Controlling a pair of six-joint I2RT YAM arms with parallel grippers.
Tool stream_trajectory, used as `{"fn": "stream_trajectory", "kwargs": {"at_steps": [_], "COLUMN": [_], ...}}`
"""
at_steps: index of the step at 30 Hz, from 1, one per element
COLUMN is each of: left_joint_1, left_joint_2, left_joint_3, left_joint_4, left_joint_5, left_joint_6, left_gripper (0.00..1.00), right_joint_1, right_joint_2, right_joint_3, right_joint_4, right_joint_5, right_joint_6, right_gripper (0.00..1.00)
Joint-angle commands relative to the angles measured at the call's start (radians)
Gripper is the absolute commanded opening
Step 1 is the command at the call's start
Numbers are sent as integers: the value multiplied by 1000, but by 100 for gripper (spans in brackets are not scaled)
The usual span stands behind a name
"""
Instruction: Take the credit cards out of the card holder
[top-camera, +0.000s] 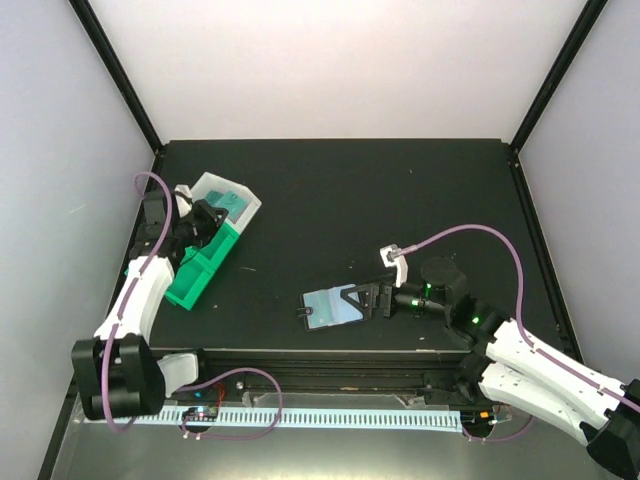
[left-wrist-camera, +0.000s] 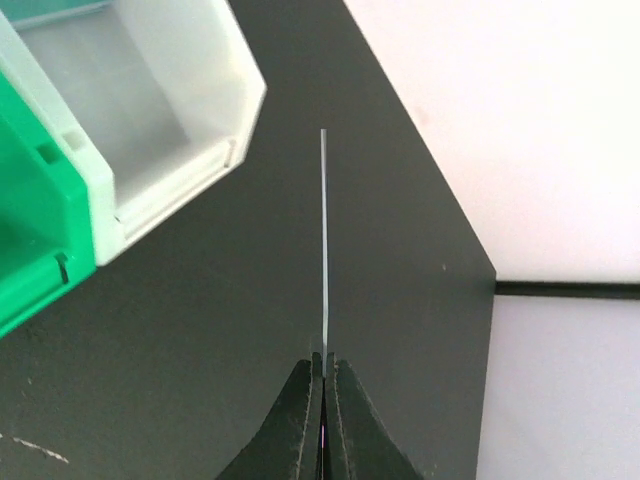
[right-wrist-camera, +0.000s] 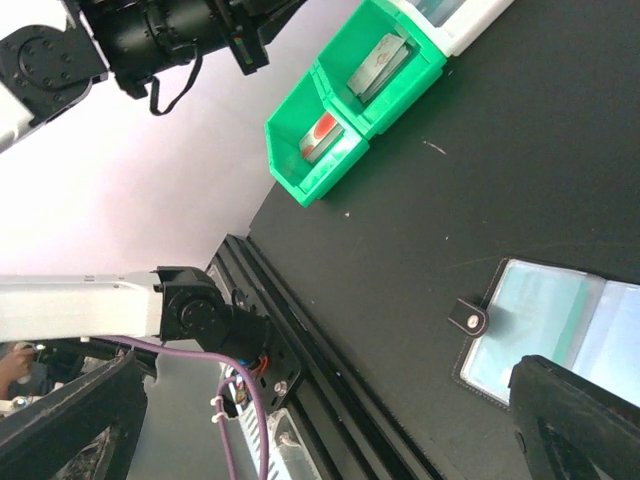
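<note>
The card holder (top-camera: 333, 308) lies open on the black table, its pale blue-grey pockets (right-wrist-camera: 545, 315) facing up and its snap tab (right-wrist-camera: 470, 321) at the left edge. My right gripper (top-camera: 370, 298) stands open over the holder's right side; one finger (right-wrist-camera: 570, 415) covers part of a pocket. My left gripper (left-wrist-camera: 323, 362) is shut on a thin credit card (left-wrist-camera: 324, 250), seen edge-on, beside the white bin (left-wrist-camera: 170, 110). Other cards lie in the bins: a red-marked one (right-wrist-camera: 320, 135), a grey one (right-wrist-camera: 380, 65) and a teal one (top-camera: 232, 203).
The green bin (top-camera: 200, 265) and the white bin (top-camera: 245, 200) stand together at the table's left, under my left arm (top-camera: 140, 290). The table's far right corner (left-wrist-camera: 480, 275) lies beyond the held card. A black rail (top-camera: 330, 360) runs along the near edge.
</note>
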Motion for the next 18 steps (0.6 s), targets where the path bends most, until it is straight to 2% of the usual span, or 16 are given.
{"fn": "stream_trajectory", "kwargs": {"at_steps": [1, 6, 12, 18], "left_joint_1": [23, 42, 65, 81], "left_joint_2": [97, 205, 317, 420], "left_joint_3": [97, 194, 349, 451], "left_joint_4": [-16, -46, -224, -294], "left_joint_5": [-19, -65, -168, -176], "left_joint_6": [-20, -28, -29, -51], "left_gripper": [2, 2, 2, 1], "right_joint_1": [0, -1, -2, -5], "right_joint_2": [-3, 26, 63, 106], "right_joint_3": [28, 51, 73, 94], "right_joint_4": [-18, -41, -36, -32], "right_joint_5": [27, 27, 12, 5], "right_joint_6": [-40, -56, -53, -50], "right_gripper": [100, 100, 100, 100]}}
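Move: The left hand holds a VIP card. The white bin's middle lies about 10 cm ahead of it, 4 cm to its left and some 13 cm below, with another teal card already lying in the bin, roughly 11 cm ahead and 6 cm left of the hand. The middle green bin is about level with the hand, 8 cm to its left. From the right hand, the white bin is about 32 cm ahead and 33 cm to the left. Bring the left gripper forward about 7 cm and left about 6 cm over the white bin, sinking barely a centimetre. Keep the fingers shut on the VIP card while the wrist tips down some 10 degrees and turns about as much counter-clockwise. ##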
